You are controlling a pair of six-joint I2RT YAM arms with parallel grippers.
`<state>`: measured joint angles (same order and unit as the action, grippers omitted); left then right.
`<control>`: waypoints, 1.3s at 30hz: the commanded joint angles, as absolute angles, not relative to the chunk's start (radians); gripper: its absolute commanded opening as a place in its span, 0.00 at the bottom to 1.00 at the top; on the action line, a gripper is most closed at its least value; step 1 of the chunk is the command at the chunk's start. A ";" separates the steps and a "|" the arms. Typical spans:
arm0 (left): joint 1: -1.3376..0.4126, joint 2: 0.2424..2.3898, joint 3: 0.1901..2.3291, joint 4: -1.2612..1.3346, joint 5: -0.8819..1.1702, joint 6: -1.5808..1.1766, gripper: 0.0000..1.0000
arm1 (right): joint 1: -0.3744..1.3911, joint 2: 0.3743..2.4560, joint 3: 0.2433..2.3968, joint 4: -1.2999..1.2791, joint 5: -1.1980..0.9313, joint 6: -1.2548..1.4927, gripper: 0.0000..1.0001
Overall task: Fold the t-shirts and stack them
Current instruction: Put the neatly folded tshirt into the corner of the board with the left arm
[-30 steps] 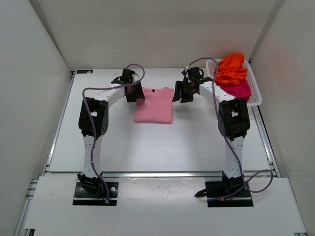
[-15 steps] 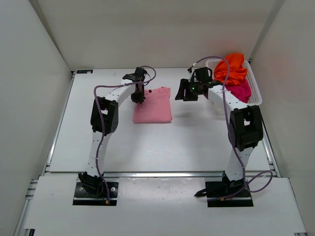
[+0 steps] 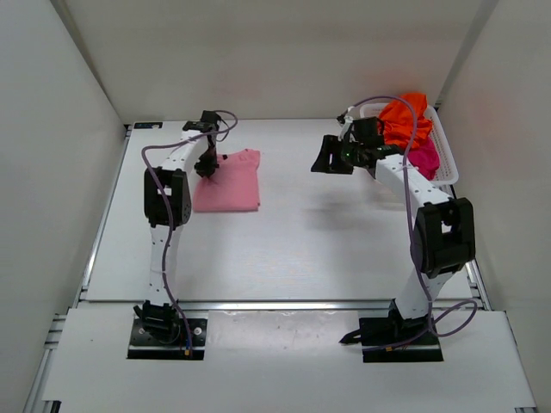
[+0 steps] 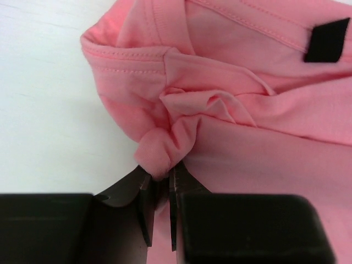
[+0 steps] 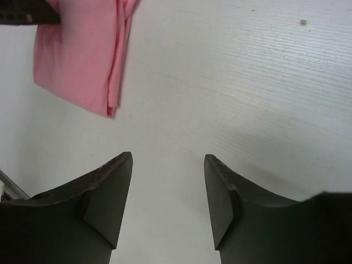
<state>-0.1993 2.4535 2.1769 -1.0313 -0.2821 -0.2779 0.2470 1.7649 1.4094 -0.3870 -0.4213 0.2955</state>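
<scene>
The folded light pink t-shirt lies at the back left of the table; its collar edge fills the left wrist view. My left gripper is shut on a bunched fold at the shirt's upper left corner. My right gripper hovers open over bare table, nothing between its fingers, with the pink t-shirt far off. The bright orange t-shirt is heaped on the deep magenta one in the basket.
A white mesh basket stands at the back right corner against the wall. White walls close in the table on the left, back and right. A metal rail runs along the near edge.
The left gripper closed on the pink shirt's corner and dragged the shirt to the left. The right gripper rose higher above the table, staying open.
</scene>
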 commanded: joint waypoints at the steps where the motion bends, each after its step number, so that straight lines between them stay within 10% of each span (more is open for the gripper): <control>1: -0.143 2.467 2.249 -1.071 -0.386 -0.236 0.00 | 0.241 1.686 1.382 -0.330 -0.465 0.276 0.53; 39: 0.164 2.649 2.526 -0.516 -0.440 0.027 0.00 | 0.340 1.713 1.465 -0.540 -0.448 0.316 0.50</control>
<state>0.1577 2.6625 2.4977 -0.6109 -0.4267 -0.0078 0.3260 1.6939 1.4227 -0.5056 -0.4641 0.3145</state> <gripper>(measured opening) 0.222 0.501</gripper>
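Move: Out at the board's far-left corner is the place for the t-shirt: about 19 cm ahead of the left hand, 33 cm to its left and some 2 cm lower. The folded t-shirt, already pinched near its collar on the left side, has its middle roughly 7 cm right and 3 cm back of the left hand; the black label lies 19 cm ahead and 26 cm left. From the right hand that corner is around 26 cm ahead, 74 cm left and 16 cm below. Keeping its pinch on the t-shirt's left side, the left hand sweeps it quickly some 23 cm left and 12 cm forward towards the corner; the leftward travel dies out first and the last bit goes forward. The hand rises about 3 cm, its fingers tilting outward from the base by roughly 25 degrees. The empty right hand, still open, drifts back about 4 cm, then slightly left. ##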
